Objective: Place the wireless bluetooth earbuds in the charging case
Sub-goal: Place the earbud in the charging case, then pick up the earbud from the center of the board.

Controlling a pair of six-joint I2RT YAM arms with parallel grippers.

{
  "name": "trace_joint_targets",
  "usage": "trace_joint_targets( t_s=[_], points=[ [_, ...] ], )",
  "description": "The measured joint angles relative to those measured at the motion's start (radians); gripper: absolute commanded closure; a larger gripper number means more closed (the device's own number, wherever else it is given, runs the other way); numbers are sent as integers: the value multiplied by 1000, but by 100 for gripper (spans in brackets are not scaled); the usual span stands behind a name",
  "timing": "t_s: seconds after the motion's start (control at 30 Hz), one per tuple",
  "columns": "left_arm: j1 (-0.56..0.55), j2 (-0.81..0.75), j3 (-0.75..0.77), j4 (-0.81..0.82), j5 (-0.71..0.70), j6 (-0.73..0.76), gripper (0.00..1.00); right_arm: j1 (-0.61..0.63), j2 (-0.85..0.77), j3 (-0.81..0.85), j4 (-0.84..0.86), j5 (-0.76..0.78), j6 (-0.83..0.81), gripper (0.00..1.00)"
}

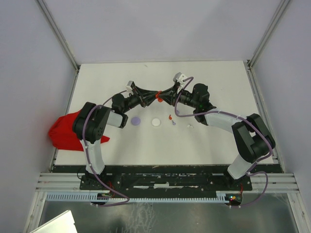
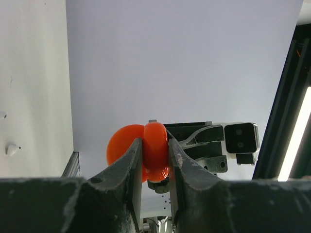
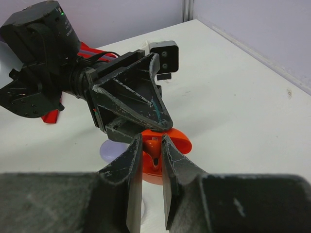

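The red charging case (image 1: 158, 95) hangs above the table with its lid open, and my left gripper (image 2: 155, 145) is shut on its body (image 2: 155, 153). In the right wrist view the open case (image 3: 181, 141) sits just beyond my right gripper (image 3: 151, 145), which is shut on a red earbud (image 3: 153, 148) held at the case's cavity. Both grippers meet at mid table, left gripper (image 1: 153, 94) and right gripper (image 1: 164, 97). On the table lie a second red earbud (image 1: 170, 117), a lilac earbud (image 1: 174, 123) and a white earbud (image 1: 190, 126).
A lilac disc (image 1: 136, 120) and a white disc (image 1: 156, 123) lie on the table under the grippers. A red cloth (image 1: 65, 131) hangs over the table's left edge. Pale walls close in the table on three sides.
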State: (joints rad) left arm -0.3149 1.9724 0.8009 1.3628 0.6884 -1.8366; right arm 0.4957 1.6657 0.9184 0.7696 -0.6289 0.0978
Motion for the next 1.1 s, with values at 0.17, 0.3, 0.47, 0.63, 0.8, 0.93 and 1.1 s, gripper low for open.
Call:
trace_joint_targets(
  t_s=[0.17,0.3,0.47,0.63,0.8,0.93,1.1],
  points=[
    [-1,8,4,23,-1,-29,97,0,0,0,-1,0,-1,87],
    [-1,19,5,32,-2,-46,97,0,0,-1,0,0,-3,70],
    [-1,26,8,40,-5,-54,97,0,0,-15,10,-1,1,59],
    [-1,32,8,45,-5,-56,97,0,-1,-24,8,0,1,44],
    [-1,32,11,46,-5,-56,97,0,-5,-33,35,11,20,22],
    [0,32,11,47,-6,-56,97,-4,-36,-66,77,78,85,18],
    [22,32,-4,61,-9,-56,97,-32,-128,-59,-66,242,161,15]
  ],
)
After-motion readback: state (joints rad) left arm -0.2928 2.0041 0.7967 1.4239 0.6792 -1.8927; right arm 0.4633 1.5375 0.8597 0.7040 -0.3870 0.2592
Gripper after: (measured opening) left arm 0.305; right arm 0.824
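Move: The open case, in the left hand's grip, sits about 2 cm to the right hand's left, level fore and aft and 1 cm lower; the right fingers already have the earbud in it. From the right hand, some 20 cm down on the table, the white disc is 3 cm left and 2 back, the loose red earbud about 5 cm right. From the left hand, the case's middle is 2 cm right and 1 cm down. Right fingers open, release the earbud and withdraw about 5 cm right, forward and up from the left-held case. ##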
